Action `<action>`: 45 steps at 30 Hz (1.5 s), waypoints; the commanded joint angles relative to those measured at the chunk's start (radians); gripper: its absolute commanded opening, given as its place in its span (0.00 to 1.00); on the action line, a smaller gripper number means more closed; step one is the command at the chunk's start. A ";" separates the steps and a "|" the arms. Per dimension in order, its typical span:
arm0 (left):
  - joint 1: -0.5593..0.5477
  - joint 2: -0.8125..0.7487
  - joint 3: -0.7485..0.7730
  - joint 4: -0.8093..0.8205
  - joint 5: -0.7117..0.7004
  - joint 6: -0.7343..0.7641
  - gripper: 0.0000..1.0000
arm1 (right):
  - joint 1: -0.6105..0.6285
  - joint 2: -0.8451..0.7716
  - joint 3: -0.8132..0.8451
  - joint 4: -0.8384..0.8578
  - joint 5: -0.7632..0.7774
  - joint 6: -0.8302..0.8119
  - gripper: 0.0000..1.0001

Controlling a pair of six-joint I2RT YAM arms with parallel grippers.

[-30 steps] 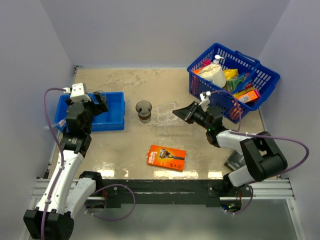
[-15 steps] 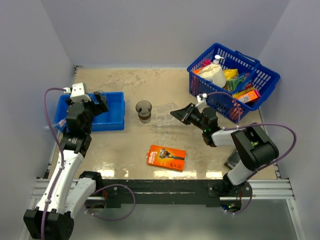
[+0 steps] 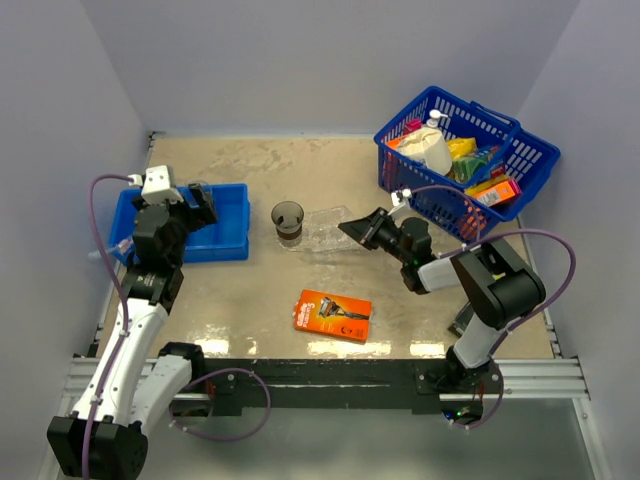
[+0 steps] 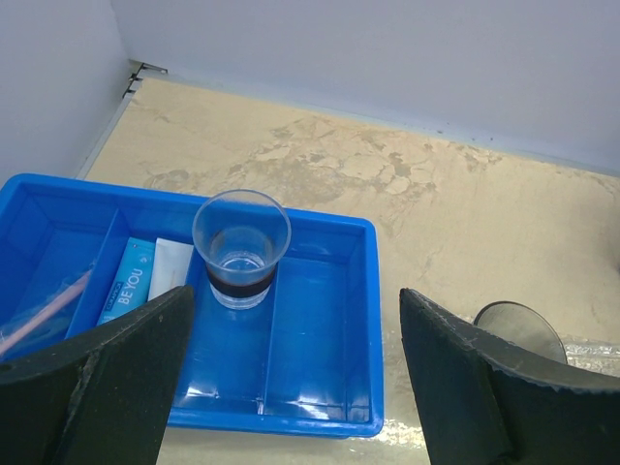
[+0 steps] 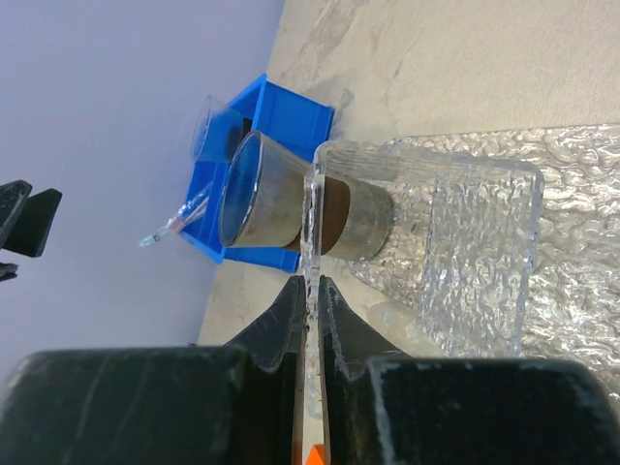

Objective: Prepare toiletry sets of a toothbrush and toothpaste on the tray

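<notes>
The clear tray (image 3: 326, 232) lies mid-table; in the right wrist view (image 5: 465, 252) a separate clear object stands between my fingers. My right gripper (image 3: 354, 228) (image 5: 312, 287) is shut on that object's edge. A brownish cup (image 3: 288, 222) (image 5: 281, 205) stands at the tray's left end; I cannot tell whether it is on the tray or beside it. My left gripper (image 3: 188, 212) (image 4: 291, 387) is open and empty above the blue compartment bin (image 4: 320, 387). The bin holds a second cup (image 4: 240, 244), a blue and white toothpaste tube (image 4: 128, 283) and a pinkish toothbrush (image 4: 41, 312).
An orange razor pack (image 3: 333, 314) lies near the front edge. A blue wire basket (image 3: 520, 150) full of items stands at the back right. The bin (image 3: 232, 228) sits at the left beside the wall.
My right arm has stretched a little to the left, with the gripper staying at the tray's right edge. The left arm, the cups and the bin have not moved.
</notes>
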 commanded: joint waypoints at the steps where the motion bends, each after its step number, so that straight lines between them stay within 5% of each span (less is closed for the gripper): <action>1: -0.006 0.001 -0.010 0.053 0.006 -0.006 0.90 | -0.001 -0.020 0.026 -0.057 0.069 -0.036 0.05; 16: -0.006 0.001 -0.010 0.052 0.008 -0.006 0.90 | -0.001 -0.020 0.041 -0.168 0.113 -0.091 0.32; 22: -0.006 0.000 -0.011 0.052 0.009 -0.006 0.90 | 0.001 -0.069 0.050 -0.253 0.152 -0.146 0.54; 30: -0.006 -0.005 -0.011 0.053 0.011 -0.006 0.91 | 0.009 -0.186 0.090 -0.465 0.253 -0.269 0.57; 37: -0.006 -0.008 -0.010 0.052 0.023 -0.006 0.91 | 0.090 -0.278 0.220 -0.840 0.438 -0.433 0.58; 45: -0.006 -0.011 -0.010 0.052 0.032 -0.008 0.91 | 0.125 -0.290 0.332 -1.063 0.466 -0.507 0.55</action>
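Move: The right hand still pinches a clear divided box by its raised edge. The textured clear tray it is going onto is centred about 3 cm ahead of that hand, 3 cm left and 6 cm below. The smoked cup stands some 12 cm left and 1 cm ahead, its middle slightly lower than the hand. The orange razor pack lies about 14 cm back and 2 cm left, also some 6 cm below. From the left hand, the tray lies about 30 cm right, 5 cm ahead and 20 cm down. The clear divided box is lowered onto the textured tray and let go: the right hand sinks about 4 cm, easing slightly to its right, while its fingers open to just over half. It then rises some 5 cm clear of the box, first drifting farther right and then partly back left, as the wrist rolls roughly 35 degrees, left side down. ##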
